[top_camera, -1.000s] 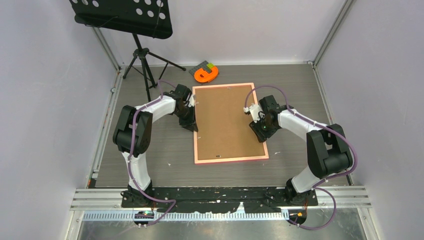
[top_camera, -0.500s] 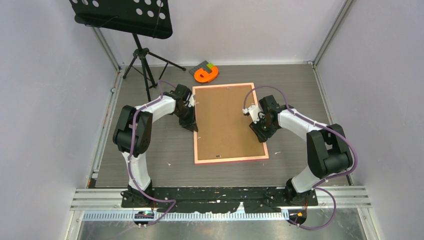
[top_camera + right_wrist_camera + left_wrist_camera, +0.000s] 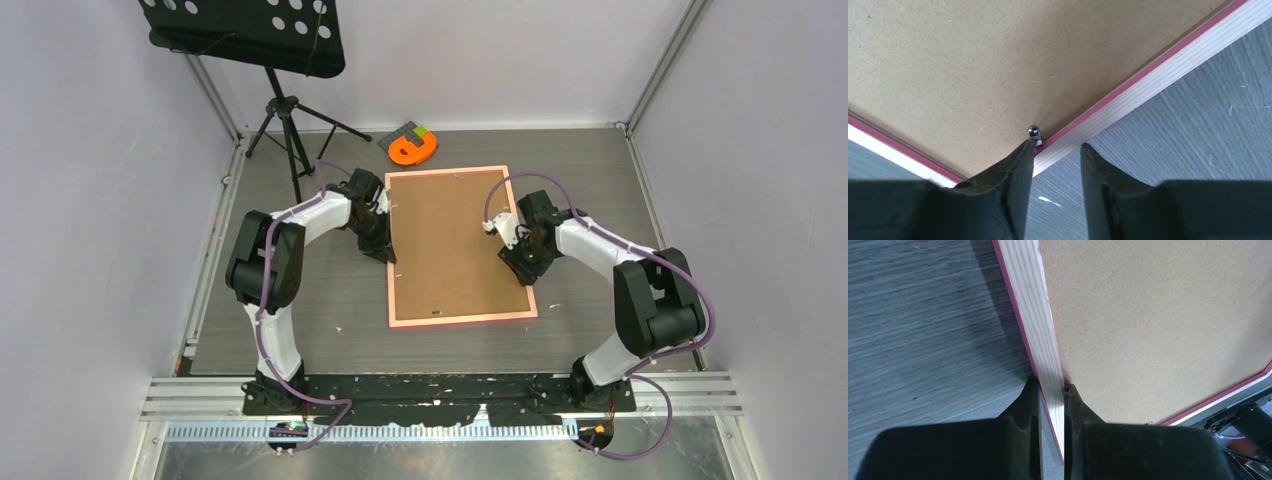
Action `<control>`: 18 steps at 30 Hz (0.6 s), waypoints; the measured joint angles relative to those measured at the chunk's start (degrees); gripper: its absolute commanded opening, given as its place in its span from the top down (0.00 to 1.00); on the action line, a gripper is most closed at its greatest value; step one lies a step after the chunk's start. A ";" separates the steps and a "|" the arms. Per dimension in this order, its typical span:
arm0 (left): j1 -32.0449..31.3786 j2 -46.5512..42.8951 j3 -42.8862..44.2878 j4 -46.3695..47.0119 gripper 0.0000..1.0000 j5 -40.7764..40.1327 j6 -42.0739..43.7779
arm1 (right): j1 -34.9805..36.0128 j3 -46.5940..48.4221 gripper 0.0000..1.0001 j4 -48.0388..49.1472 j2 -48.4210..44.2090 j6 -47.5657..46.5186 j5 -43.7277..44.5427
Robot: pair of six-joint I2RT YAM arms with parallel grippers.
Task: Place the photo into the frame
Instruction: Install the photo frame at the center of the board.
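The frame (image 3: 460, 321) lies face down on the grey table, its salmon-pink border around a plain brown backing board (image 3: 450, 240). The photo is hidden. My left gripper (image 3: 383, 252) is shut on the frame's left rail (image 3: 1035, 315), one finger outside on the table and one on the board (image 3: 1148, 315). My right gripper (image 3: 522, 262) stands open astride the right rail (image 3: 1158, 80). Its inner fingertip (image 3: 1025, 150) touches a small metal clip (image 3: 1034, 131) at the board's edge; the outer finger is over the table. Gripper midpoints: left gripper (image 3: 1052, 390), right gripper (image 3: 1057, 147).
An orange tape-like object (image 3: 413, 148) with a small grey-green item lies just beyond the frame's far edge. A black music stand (image 3: 285, 110) on a tripod stands at the back left. White walls close in both sides.
The right gripper's jaws have narrowed a little and it has turned slightly in place over the frame's right rail. The left arm and the frame have not moved.
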 measured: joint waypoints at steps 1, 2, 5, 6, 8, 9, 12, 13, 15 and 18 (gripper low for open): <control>0.00 0.00 0.00 0.00 1.00 0.00 -0.02 | 0.00 0.02 0.49 -0.17 -0.04 -0.11 -0.07; 0.00 0.00 0.00 0.00 1.00 0.00 -0.02 | -0.02 0.04 0.46 -0.04 -0.07 -0.28 -0.13; 0.04 0.00 0.00 0.00 1.00 0.07 -0.02 | -0.33 0.28 0.38 0.50 -0.11 0.00 -0.20; 0.07 0.00 0.00 0.02 1.00 0.17 -0.02 | -0.46 0.46 0.37 0.57 -0.15 0.22 -0.28; 0.11 0.00 0.00 0.02 1.00 0.28 -0.02 | -0.76 0.85 0.35 0.59 -0.50 0.87 -0.63; 0.11 0.00 0.00 0.02 1.00 0.28 -0.02 | -1.03 1.25 0.34 0.59 -0.74 1.49 -0.94; 0.13 0.00 0.00 0.02 1.00 0.37 -0.04 | -1.99 2.64 0.33 0.68 -1.46 3.48 -1.90; 0.13 0.00 0.00 0.04 1.00 0.39 -0.04 | -2.49 3.26 0.33 0.68 -1.62 4.44 -2.29; 0.15 0.00 -0.02 0.04 1.00 0.46 -0.04 | -3.61 4.44 0.33 0.90 -1.73 6.64 -3.02; 0.28 0.00 -0.13 0.17 1.00 0.81 -0.07 | -5.60 5.77 0.33 1.01 -1.70 10.03 -4.04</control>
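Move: The right rail of the photo frame sits between my right fingertips, its middle about 1 cm below. From this hand the frame's near right corner is about 8 cm back and 2 cm right, a metal clip about 1 cm left and level fore-and-aft, and the frame's centre some 9 cm ahead and 15 cm left. My left hand already pinches the left rail right at its fingertips; the frame's centre lies about 4 cm ahead and 15 cm right of it. I open my right fingers to about two-thirds and come free of the right rail, then rise and travel forward together, about 4 cm each, up and away from the near right corner. On the way the wrist swings some 15 degrees clockwise and rolls a little, its left side lifting. My left hand stays put, keeping its pinch on the left rail. ##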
